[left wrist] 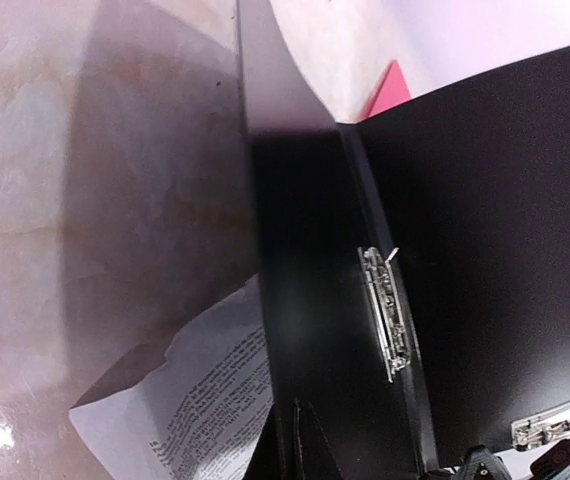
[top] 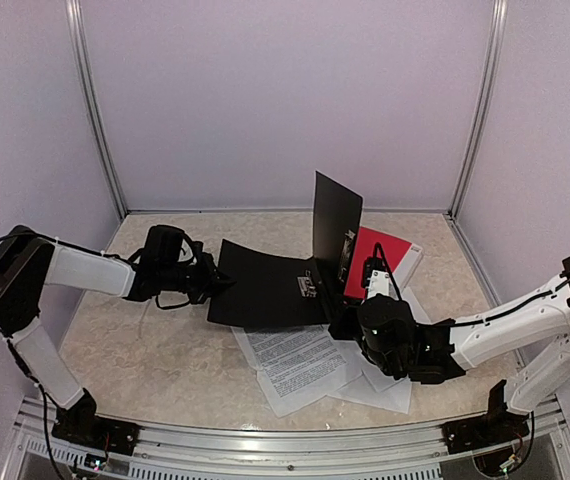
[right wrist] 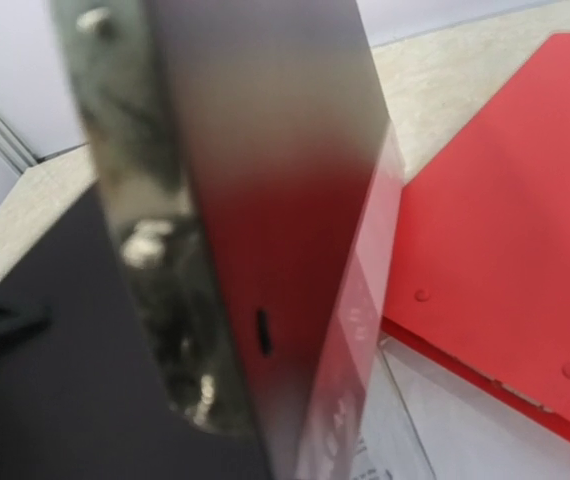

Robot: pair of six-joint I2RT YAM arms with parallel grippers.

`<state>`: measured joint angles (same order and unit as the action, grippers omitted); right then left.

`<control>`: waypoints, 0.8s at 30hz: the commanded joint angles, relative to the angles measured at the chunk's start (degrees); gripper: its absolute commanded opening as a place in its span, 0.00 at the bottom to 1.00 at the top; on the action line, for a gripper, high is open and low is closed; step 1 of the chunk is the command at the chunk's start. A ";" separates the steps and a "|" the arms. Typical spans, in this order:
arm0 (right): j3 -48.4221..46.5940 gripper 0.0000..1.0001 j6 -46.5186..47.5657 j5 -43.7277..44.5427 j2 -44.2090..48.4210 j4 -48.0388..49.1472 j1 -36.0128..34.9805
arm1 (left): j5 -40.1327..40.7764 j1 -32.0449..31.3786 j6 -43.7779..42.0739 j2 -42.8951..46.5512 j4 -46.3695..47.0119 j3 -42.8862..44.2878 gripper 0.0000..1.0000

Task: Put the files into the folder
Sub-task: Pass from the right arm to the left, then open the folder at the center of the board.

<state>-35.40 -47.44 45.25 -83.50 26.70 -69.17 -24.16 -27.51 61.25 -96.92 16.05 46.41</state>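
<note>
The black folder lies open in the middle of the table. Its left cover is raised off the table, with a metal clip by the spine. Its right cover stands upright. My left gripper is shut on the left cover's outer edge, its fingertips pinched on the black sheet. At the foot of the upright cover, my right gripper is shut on it. That cover fills the right wrist view and hides the fingers. The files, white sheets with printed text, lie partly under the folder.
A red folder lies flat behind the upright cover, close by in the right wrist view. More white sheets spread under my right arm. Pale walls and metal posts enclose the marbled table.
</note>
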 commanded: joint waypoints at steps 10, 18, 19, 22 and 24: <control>0.56 0.60 -3.12 0.11 4.10 -6.08 0.43 | 9.49 -0.01 -14.26 15.36 -19.96 8.84 0.00; -3.32 0.84 0.80 -1.17 3.96 -10.81 -0.90 | 8.72 0.36 -17.18 15.79 -21.72 10.67 0.00; -4.26 0.85 2.17 -0.69 3.88 -11.56 -1.35 | 8.43 0.54 -17.28 16.07 -21.42 10.30 0.00; -7.35 0.88 5.02 2.03 3.61 -14.83 -2.66 | 6.53 1.46 -18.28 17.52 -21.57 9.57 0.00; -9.42 0.89 8.35 2.12 3.08 -15.25 -2.99 | 5.74 2.10 -19.07 18.67 -22.20 9.18 0.00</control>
<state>-40.58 -45.50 45.01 -80.36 15.51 -70.81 -16.29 -26.65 45.08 -81.17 -5.23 55.70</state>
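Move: The left hand is already shut on the free edge of the black folder's left cover; the folder's spine lies about 25 cm to its right, level ahead and a little lower. The right hand still holds the upright cover by its near edge, the spine some 10 cm ahead, 3 cm left and 8 cm below. From the right hand, the printed sheets lie roughly 8 cm back, 9 cm left and 15 cm down, and the red folder 20 cm ahead, 11 cm right and 15 cm down. Keeping its pinch on the left cover's edge, the left hand pulls straight up about 11 cm in a quick half second, its fingers tipping up some 15 degrees, then holds that height while easing about 3 cm left in all. Meanwhile the right fingers open wide and let go of the other cover, that hand nearly in place until it rises about 2 cm at the very end. ##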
